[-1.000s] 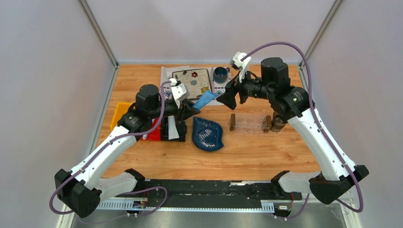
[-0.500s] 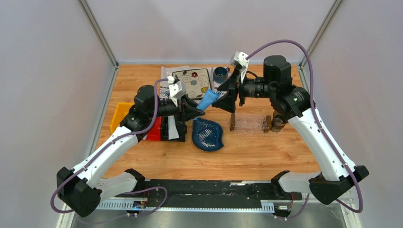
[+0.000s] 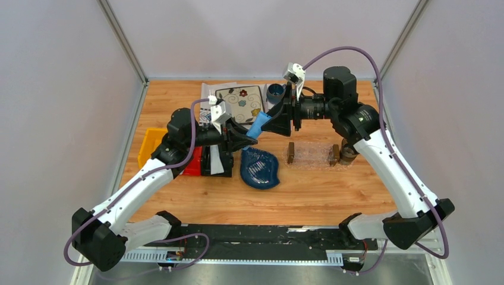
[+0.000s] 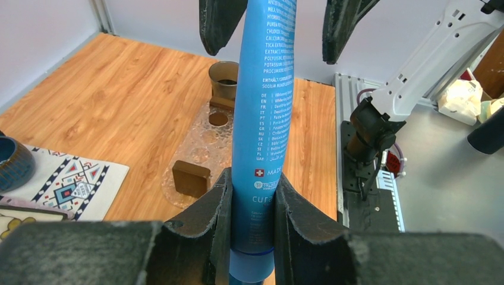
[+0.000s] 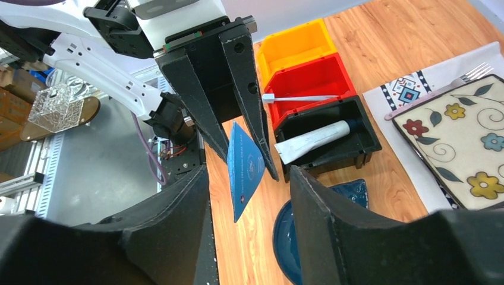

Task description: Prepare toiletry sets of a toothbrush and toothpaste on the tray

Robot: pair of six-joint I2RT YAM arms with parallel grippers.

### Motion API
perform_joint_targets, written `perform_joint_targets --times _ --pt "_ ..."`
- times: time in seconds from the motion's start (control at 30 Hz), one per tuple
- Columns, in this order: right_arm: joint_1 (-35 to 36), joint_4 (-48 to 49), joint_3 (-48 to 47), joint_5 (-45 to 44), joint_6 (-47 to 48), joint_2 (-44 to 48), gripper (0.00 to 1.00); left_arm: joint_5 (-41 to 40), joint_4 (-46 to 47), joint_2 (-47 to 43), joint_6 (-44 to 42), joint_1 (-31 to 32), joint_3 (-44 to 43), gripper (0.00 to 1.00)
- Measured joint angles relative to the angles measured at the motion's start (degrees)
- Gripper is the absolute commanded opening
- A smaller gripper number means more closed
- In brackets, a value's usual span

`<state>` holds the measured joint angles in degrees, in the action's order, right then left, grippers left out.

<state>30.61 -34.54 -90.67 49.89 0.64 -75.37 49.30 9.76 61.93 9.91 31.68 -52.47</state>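
Observation:
A light blue toothpaste (image 3: 259, 126) tube is held above the table, cap end down, and my left gripper (image 4: 252, 178) is shut on its lower part (image 4: 261, 107). My right gripper (image 5: 248, 178) is open, with a finger on each side of the tube's flat end (image 5: 245, 169) and a gap showing on both sides. The white-blue toothbrush (image 5: 300, 98) lies in the red bin (image 5: 315, 80). A white-grey toothpaste tube (image 5: 312, 139) lies in the black bin (image 5: 362, 127). The clear tray (image 3: 312, 155) with its brown end blocks sits right of centre, with nothing in it.
A dark blue leaf-shaped dish (image 3: 260, 167) lies below the held tube. A yellow bin (image 3: 152, 141) stands left of the red one. At the back are a flowered plate (image 3: 241, 102) on a mat, a fork and a blue mug (image 3: 275, 92). A small cup (image 3: 347, 155) stands by the tray's right end.
My right gripper has moved left until its fingers straddle the blue tube's flat end, and its jaws have narrowed. My left gripper has moved a little to the right with the tube.

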Motion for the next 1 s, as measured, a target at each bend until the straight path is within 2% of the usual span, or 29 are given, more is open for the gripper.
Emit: perform_joint_targets --times 0.5,0.7,0.77,1.0 --pt "0.0 1.46 0.0 2.34 -2.82 -1.49 0.27 0.15 0.35 0.0 0.04 0.0 0.44 0.0" --pt "0.13 1.6 -0.02 2.67 -2.89 -1.49 0.0 0.13 0.33 0.0 0.04 0.0 0.46 0.01" --pt "0.2 1.4 -0.28 2.6 -2.73 -1.73 0.0 0.13 0.33 0.0 0.07 0.0 0.46 0.06" --pt "0.79 0.11 -1.6 0.83 -2.23 -2.45 0.0 -0.2 0.09 0.0 -0.13 -0.28 0.46 0.38"
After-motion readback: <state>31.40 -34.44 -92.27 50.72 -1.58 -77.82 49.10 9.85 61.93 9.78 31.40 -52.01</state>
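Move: The blue toothpaste, gripped near its cap by my left hand, has its middle about 2 cm to the right of that hand, 1 cm ahead and 3 cm above. From my right hand its middle is some 3 cm left, 1 cm back and 3 cm below. Roughly 34 cm beneath my right hand are the dark blue dish, 10 cm ahead and 2 cm left, the black bin, 15 cm ahead and 15 cm left, and the clear rack, 15 cm ahead and 17 cm right. I shut my right fingers, from a bit over half open to almost closed, and pinch the flat crimped end of the blue toothpaste standing up out of my left hand. Meanwhile my right hand eases only about 1 cm left, deeper over that end, with barely a tilt. My left hand stays in place and keeps its grip near the cap. ##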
